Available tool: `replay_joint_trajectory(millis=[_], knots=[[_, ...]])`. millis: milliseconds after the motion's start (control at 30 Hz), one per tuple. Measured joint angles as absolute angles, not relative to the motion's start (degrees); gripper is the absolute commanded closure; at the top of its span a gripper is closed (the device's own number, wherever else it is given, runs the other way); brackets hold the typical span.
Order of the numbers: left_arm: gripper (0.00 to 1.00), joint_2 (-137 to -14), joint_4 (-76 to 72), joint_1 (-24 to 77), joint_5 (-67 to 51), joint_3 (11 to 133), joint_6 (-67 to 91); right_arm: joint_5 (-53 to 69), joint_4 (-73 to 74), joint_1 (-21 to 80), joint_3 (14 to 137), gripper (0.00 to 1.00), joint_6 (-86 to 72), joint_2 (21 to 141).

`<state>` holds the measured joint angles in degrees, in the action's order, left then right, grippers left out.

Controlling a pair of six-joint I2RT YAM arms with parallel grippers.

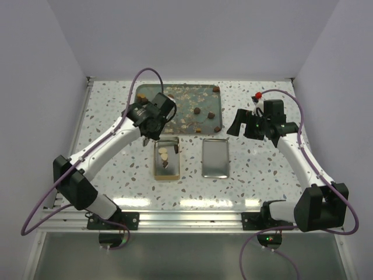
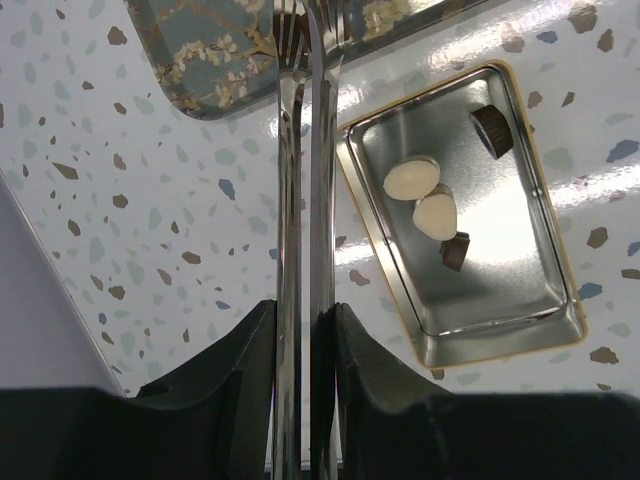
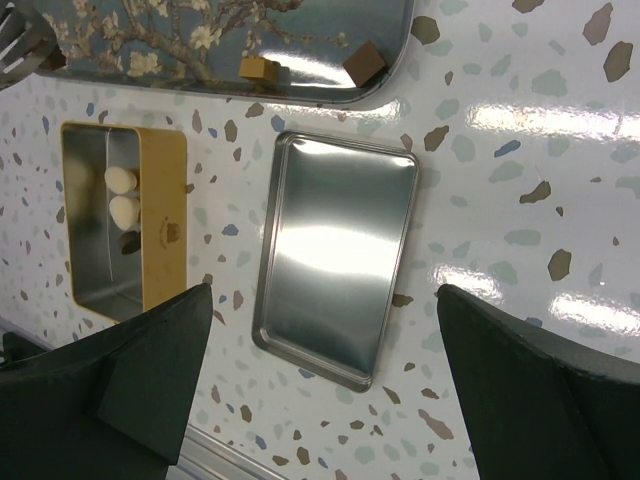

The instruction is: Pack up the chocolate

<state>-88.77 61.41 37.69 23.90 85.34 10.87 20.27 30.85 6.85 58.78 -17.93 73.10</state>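
The gold tin (image 1: 156,169) lies open at the table's middle. It holds two cream-white chocolates (image 2: 411,178) and two dark ones (image 2: 455,250). More dark chocolates (image 1: 198,109) lie on the floral tray (image 1: 180,96) behind it. My left gripper (image 2: 305,310) is shut on metal tongs (image 2: 300,200). The tongs' closed tips reach in over the tray, behind the tin, and nothing shows between them. My right gripper (image 3: 325,290) is open and empty, above the table right of the tin's silver lid (image 3: 335,270). The right wrist view shows two brown pieces (image 3: 363,62) at the tray's edge.
The lid (image 1: 215,157) lies flat, inside up, right of the tin. Pale blossoms are printed on the tray. A small red item (image 1: 257,94) sits at the back right near the right arm's cable. White walls enclose the table on three sides.
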Motion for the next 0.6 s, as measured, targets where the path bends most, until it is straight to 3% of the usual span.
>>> replay_joint_trajectory(millis=[600], knots=[[0.69,-75.8,65.9,42.2,12.5,83.7,10.9,20.3,30.8,6.9,58.8,0.02,-18.0,73.4]])
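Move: Some 3 cm back and 7 cm to the right of the left hand, about 17 cm below, is the middle of the gold-rimmed tin; the tongs already hold a brown chocolate out ahead. In the tin, two pale chocolates lie about 2 cm back and 6 cm right of the hand, a dark cup level and 11 cm right. The green tray's middle is 18 cm ahead, 12 cm right. For the idle right hand the tin is about 30 cm left, 5 cm back. Drawing back about 6.5 cm and slightly to the right, the left hand carries the brown chocolate in the tongs from the tray's near edge towards the far end of the tin. It first rises some 5.5 cm, then begins to sink a little, while the wrist drops its left side and turns some 10 degrees clockwise, swinging the tips right; the grip stays shut on the tongs. ##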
